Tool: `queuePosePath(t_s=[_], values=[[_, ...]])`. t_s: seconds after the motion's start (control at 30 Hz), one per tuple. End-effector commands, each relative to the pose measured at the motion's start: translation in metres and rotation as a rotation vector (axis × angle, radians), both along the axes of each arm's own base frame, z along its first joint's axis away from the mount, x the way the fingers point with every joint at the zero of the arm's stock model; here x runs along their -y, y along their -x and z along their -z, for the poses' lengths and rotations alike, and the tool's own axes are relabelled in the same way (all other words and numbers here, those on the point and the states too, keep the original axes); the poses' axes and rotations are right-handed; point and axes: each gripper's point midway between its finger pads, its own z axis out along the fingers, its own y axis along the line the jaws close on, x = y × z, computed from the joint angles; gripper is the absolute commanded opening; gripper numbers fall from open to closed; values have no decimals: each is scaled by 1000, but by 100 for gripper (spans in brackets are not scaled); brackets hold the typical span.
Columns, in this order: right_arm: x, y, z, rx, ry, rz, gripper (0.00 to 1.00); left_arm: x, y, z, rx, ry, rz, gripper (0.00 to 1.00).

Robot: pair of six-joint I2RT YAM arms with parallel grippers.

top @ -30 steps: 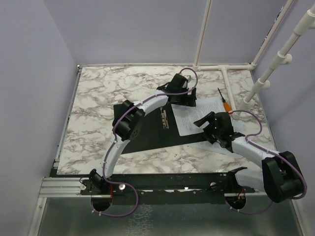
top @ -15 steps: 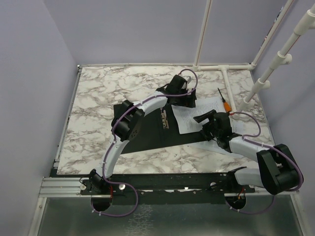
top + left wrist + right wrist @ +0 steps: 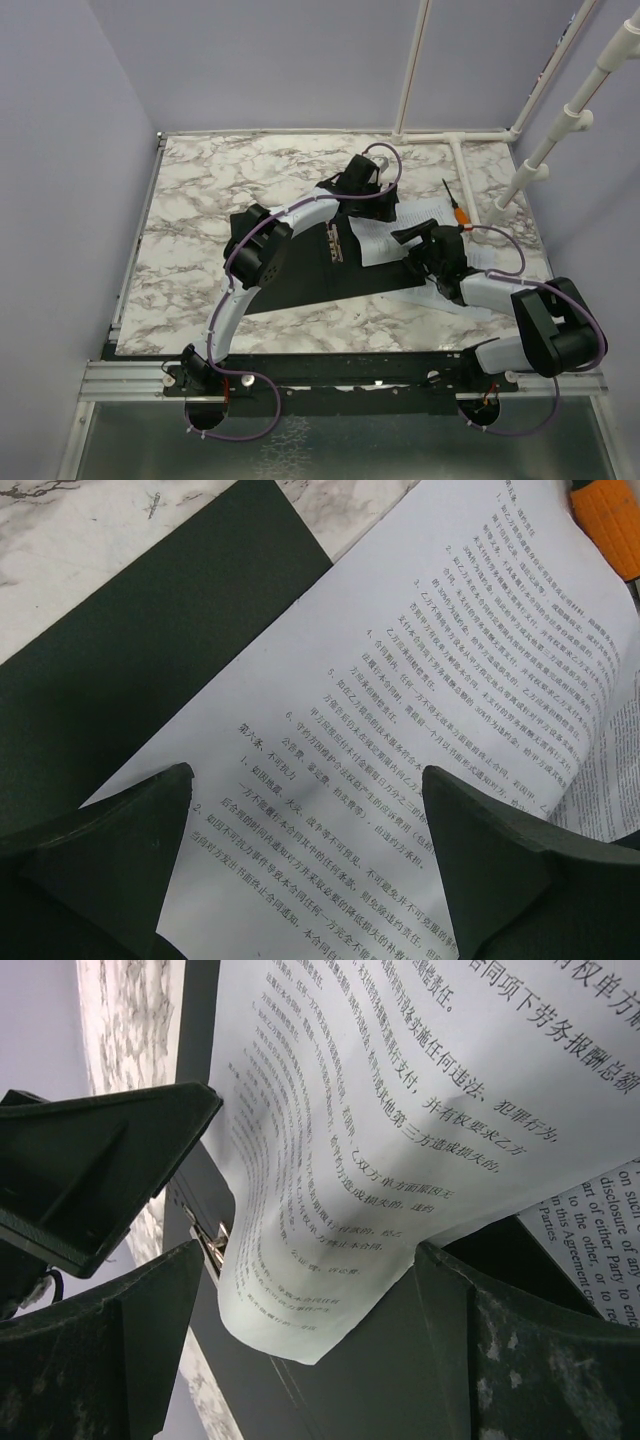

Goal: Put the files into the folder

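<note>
The folder (image 3: 300,262) lies open and flat on the marble table, black inner faces up. The files (image 3: 405,228) are white printed sheets on its right part; one reaches past its right edge. My left gripper (image 3: 372,203) hovers open just over the top sheet (image 3: 400,680), a finger on each side of the text, holding nothing. My right gripper (image 3: 420,243) is open and low at the sheets' near edge. In the right wrist view the top sheet's corner (image 3: 300,1280) curls up between my fingers, beside the metal clip (image 3: 212,1240). A second sheet (image 3: 600,1260) shows beneath.
An orange-handled screwdriver (image 3: 455,208) lies just past the sheets at the right, also in the left wrist view (image 3: 610,520). White pipe frame (image 3: 530,160) stands at the back right. Purple walls close in on the left and back.
My right gripper has moved away from the base, onto the sheets' near edge. The left gripper has barely moved. The sheet's corner now bulges up.
</note>
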Motion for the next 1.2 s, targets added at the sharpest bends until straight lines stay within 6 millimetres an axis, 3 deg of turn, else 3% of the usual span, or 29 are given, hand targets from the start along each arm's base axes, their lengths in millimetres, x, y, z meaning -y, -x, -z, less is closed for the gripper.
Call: queuePosePath(t_s=[0.0, 0.47, 0.87, 1.0, 1.17], values=[[29, 37, 62, -230, 161, 48, 90, -10, 27, 21, -91, -73, 19, 99], [26, 15, 58, -212, 175, 60, 67, -6, 36, 3, -90, -37, 61, 99], [24, 3, 45, -171, 186, 51, 35, -3, 38, -10, -84, -11, 74, 99], [25, 2, 36, -146, 193, 49, 22, 1, 35, -28, -57, 11, 78, 99], [27, 4, 26, -121, 200, 47, 18, 1, 27, -62, 4, 23, 76, 99]])
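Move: The near right-hand edge of the Chinese page curls up between the open right fingers, about 1 cm ahead of the right gripper, 1 cm to its right and 2 cm below. The folder's right half is centred some 8 cm left, level fore and aft, 4 cm below; its metal clip is 16 cm left and 1 cm ahead. The English page lies 10 cm right and 9 cm back. From the left gripper that edge is 9 cm back, 5 cm right, 3 cm below. Ease the right gripper forward about 2 cm around the curled edge of the Chinese page, sinking about 2 cm as the fingers close, then draw it back and slightly right while they pinch the edge. Keep the left gripper wide open over the page and bring it back nearly 3 cm, towards the right gripper. ##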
